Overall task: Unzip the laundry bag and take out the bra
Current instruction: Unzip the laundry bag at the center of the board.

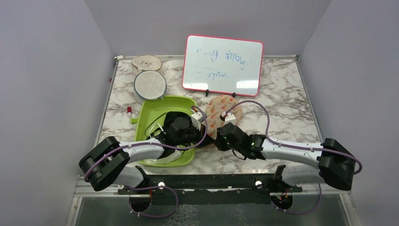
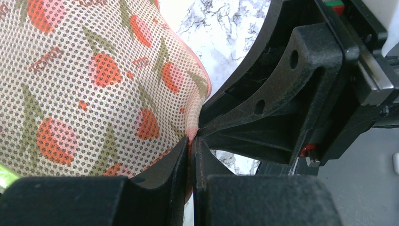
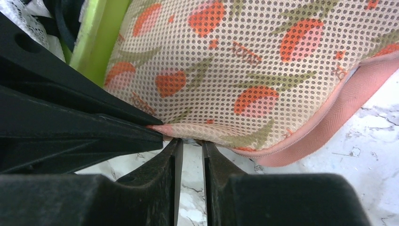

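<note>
The laundry bag point(image 1: 222, 109), peach mesh printed with orange and green shapes, lies on the marble just right of the green tub point(image 1: 141, 117). My left gripper point(image 2: 192, 140) is shut on the pink trim at the bag's near end point(image 2: 94, 84). My right gripper point(image 3: 190, 141) comes in from the right, its jaws a narrow gap apart with marble showing between them and its tips touching the bag's near edge point(image 3: 263, 70) beside the pink zipper tape point(image 3: 329, 117). In the top view both grippers meet at the bag's near end point(image 1: 211, 140). The bra is hidden.
The green tub holds a black garment point(image 1: 171, 117) and white cloth point(image 1: 165, 160) under my left arm. A whiteboard point(image 1: 222, 64) stands behind the bag. A round white mesh disc point(image 1: 150, 84) and a wooden disc point(image 1: 146, 62) lie at the back left.
</note>
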Motion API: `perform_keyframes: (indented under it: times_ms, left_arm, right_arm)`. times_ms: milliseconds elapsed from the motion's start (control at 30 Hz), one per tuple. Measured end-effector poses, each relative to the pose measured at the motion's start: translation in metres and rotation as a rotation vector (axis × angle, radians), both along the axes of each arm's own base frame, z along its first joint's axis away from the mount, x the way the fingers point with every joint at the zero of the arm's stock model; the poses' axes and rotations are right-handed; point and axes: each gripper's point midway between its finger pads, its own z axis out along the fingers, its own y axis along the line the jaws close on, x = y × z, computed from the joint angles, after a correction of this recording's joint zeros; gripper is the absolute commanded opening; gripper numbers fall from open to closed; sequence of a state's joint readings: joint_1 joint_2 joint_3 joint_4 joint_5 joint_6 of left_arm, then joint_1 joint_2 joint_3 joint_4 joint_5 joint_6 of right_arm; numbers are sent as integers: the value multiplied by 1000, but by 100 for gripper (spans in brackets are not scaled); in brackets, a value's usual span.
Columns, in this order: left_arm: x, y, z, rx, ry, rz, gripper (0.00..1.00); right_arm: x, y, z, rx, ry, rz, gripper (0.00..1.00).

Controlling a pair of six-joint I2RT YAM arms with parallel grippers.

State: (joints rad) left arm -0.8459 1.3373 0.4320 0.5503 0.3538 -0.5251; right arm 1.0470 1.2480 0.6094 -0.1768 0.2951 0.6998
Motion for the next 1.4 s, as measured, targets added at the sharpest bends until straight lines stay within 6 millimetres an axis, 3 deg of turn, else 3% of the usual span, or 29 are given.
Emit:
perform_keyframes:
  times_ms: [100, 367, 800, 1100, 1400]
  left_arm:
    - [0, 0, 0, -1, -1, 0, 0]
    - [0, 0, 0, -1, -2, 1, 0]
    - [0, 0, 1, 2, -14, -6, 0]
    - [-1, 0, 1, 1, -21, -11, 0]
    - [-1, 0, 2, 0, -27, -13, 0]
  right_arm:
    - [2, 3, 2, -6, -4, 8, 1]
    - [-2, -5, 5, -69, 31, 7, 1]
    - [-5, -41, 2, -276, 70, -41, 1]
    - [22, -66, -15, -404, 90, -106, 1]
    - [62, -79, -5, -406, 0, -114, 1]
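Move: The zip pull of the laundry bag is already between my right fingertips, barely 1 cm ahead of the hand point and level with it. My left hand grips the bag's rim right beside it, so the pull is some 2 cm to that hand's right. From my right hand the bag's body is centred about 12 cm ahead, 2 cm to the right and 3 cm lower; the green basin lies around 22 cm left, 7 cm ahead and 4 cm below. I shut my right fingers on the zip pull, then draw it away from my left hand, about 8 cm to the right, easing back a little at first and then curving forward along the rim by some 6 cm net. On the way my right hand rolls roughly 25 degrees, its left side dropping, while my left hand stays put and keeps the rim pinched. ##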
